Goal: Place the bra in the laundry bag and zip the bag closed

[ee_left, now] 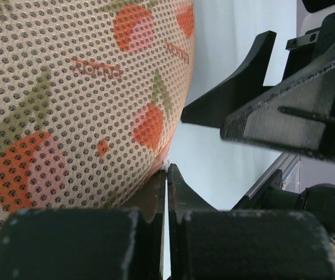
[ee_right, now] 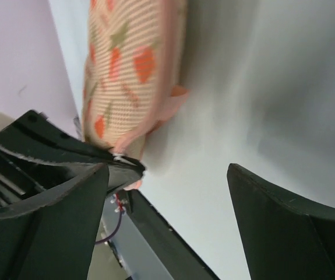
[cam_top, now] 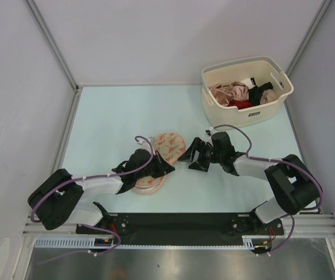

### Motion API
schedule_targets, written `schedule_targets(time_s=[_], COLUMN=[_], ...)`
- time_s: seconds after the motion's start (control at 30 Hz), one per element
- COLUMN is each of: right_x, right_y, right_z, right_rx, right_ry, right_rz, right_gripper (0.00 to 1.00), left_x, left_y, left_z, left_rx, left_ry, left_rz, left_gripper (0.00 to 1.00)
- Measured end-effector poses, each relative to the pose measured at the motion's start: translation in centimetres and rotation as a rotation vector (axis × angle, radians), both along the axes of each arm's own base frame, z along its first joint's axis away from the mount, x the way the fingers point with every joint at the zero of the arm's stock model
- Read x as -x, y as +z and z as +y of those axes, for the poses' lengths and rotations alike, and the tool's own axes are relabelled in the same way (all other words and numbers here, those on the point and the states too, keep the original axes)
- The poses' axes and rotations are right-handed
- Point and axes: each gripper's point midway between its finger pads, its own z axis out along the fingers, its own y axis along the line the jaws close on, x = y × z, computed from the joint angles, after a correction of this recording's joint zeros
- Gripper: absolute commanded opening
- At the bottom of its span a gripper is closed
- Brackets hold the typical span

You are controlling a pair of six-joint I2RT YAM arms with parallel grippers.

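Note:
The laundry bag point(cam_top: 166, 150) lies closed in the middle of the table, peach mesh with red and green print point(ee_left: 68, 87). My left gripper point(cam_top: 167, 170) is at its near right edge, jaws pressed together point(ee_left: 167, 169) on a small white bit at the bag's rim. The right wrist view shows those tips point(ee_right: 123, 160) pinching the corner of the bag point(ee_right: 132, 64). My right gripper point(cam_top: 191, 156) stands open just right of the bag, nothing between its fingers point(ee_right: 168, 169). The bra is out of view.
A cream basket point(cam_top: 246, 114) stands at the back right and holds pink point(cam_top: 228, 93), red point(cam_top: 243, 104) and black point(cam_top: 263, 90) garments. White walls close off the table at the back and both sides.

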Motion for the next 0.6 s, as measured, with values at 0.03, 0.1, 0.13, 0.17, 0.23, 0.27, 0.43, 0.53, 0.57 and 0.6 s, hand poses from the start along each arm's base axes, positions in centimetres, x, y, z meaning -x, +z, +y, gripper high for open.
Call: schedule_targets(time_s=[0.03,0.1,0.13,0.17,0.23,0.27,0.43,0.53,0.57,0.6], right_x=[0.3,0.6,0.6,0.6,0.6,0.5,-0.1,-1.1,-1.7,-2.3], right_y=[0.2,0.7,0.8,0.9,0.7,0.5,-0.1,0.7,1.0,1.1], right_z=[0.6,2.2,2.8,3.7,5.0,5.4,6.7,7.0,7.0,6.8], right_rx=[-0.014,-0.051,-0.064,-0.083,-0.107,-0.117,-0.187,-0.224,-0.232,-0.234], right_ry=[0.016,0.044,0.051,0.062,0.081,0.082,0.077,0.096,0.103,0.102], right_rz=[-0.005,-0.016,-0.016,-0.015,-0.004,0.004,0.066,0.068,0.067,0.062], right_gripper=[0.83,0.77,0.74,0.67,0.59,0.43,0.08,0.00,0.00,0.00], left_x=[0.0,0.0,0.0,0.0,0.2,0.2,0.7,0.9,0.9,1.0], left_y=[0.0,0.0,0.0,0.0,0.1,0.2,0.8,0.8,0.9,0.9], left_z=[0.0,0.0,0.0,0.0,0.2,0.2,1.0,1.7,2.0,2.2], left_rx=[0.000,0.001,0.001,0.002,0.005,0.008,0.008,-0.002,-0.001,0.000], left_ry=[0.000,0.000,0.000,0.001,0.001,0.001,0.007,0.023,0.030,0.036], left_rz=[0.000,-0.001,-0.001,-0.002,-0.005,-0.007,-0.023,-0.032,-0.038,-0.043], left_gripper=[0.00,0.00,0.00,0.00,0.00,0.00,0.00,0.00,0.00,0.00])
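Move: The zipped edge of the laundry bag, where the open right fingers will shut, lies about 6 cm to the right hand's left, about level with it in reach and height. The left fingers, already shut on the zip pull, are some 5 cm to its left and 2 cm nearer the base; the bag's far lobe is roughly 7 cm left and 7 cm farther out. From the left hand that edge is about 4 cm ahead and 1 cm left. Leftward with opened fingers, the right hand sweeps about 7 cm to the bag's zipped edge just beyond the left gripper, its fingers levelling by some 15 degrees, and closes to pinch that edge, then eases forward about 2 cm with it. The left hand keeps its grip on the zip pull, drawing about 2 cm left, slightly back and up. ##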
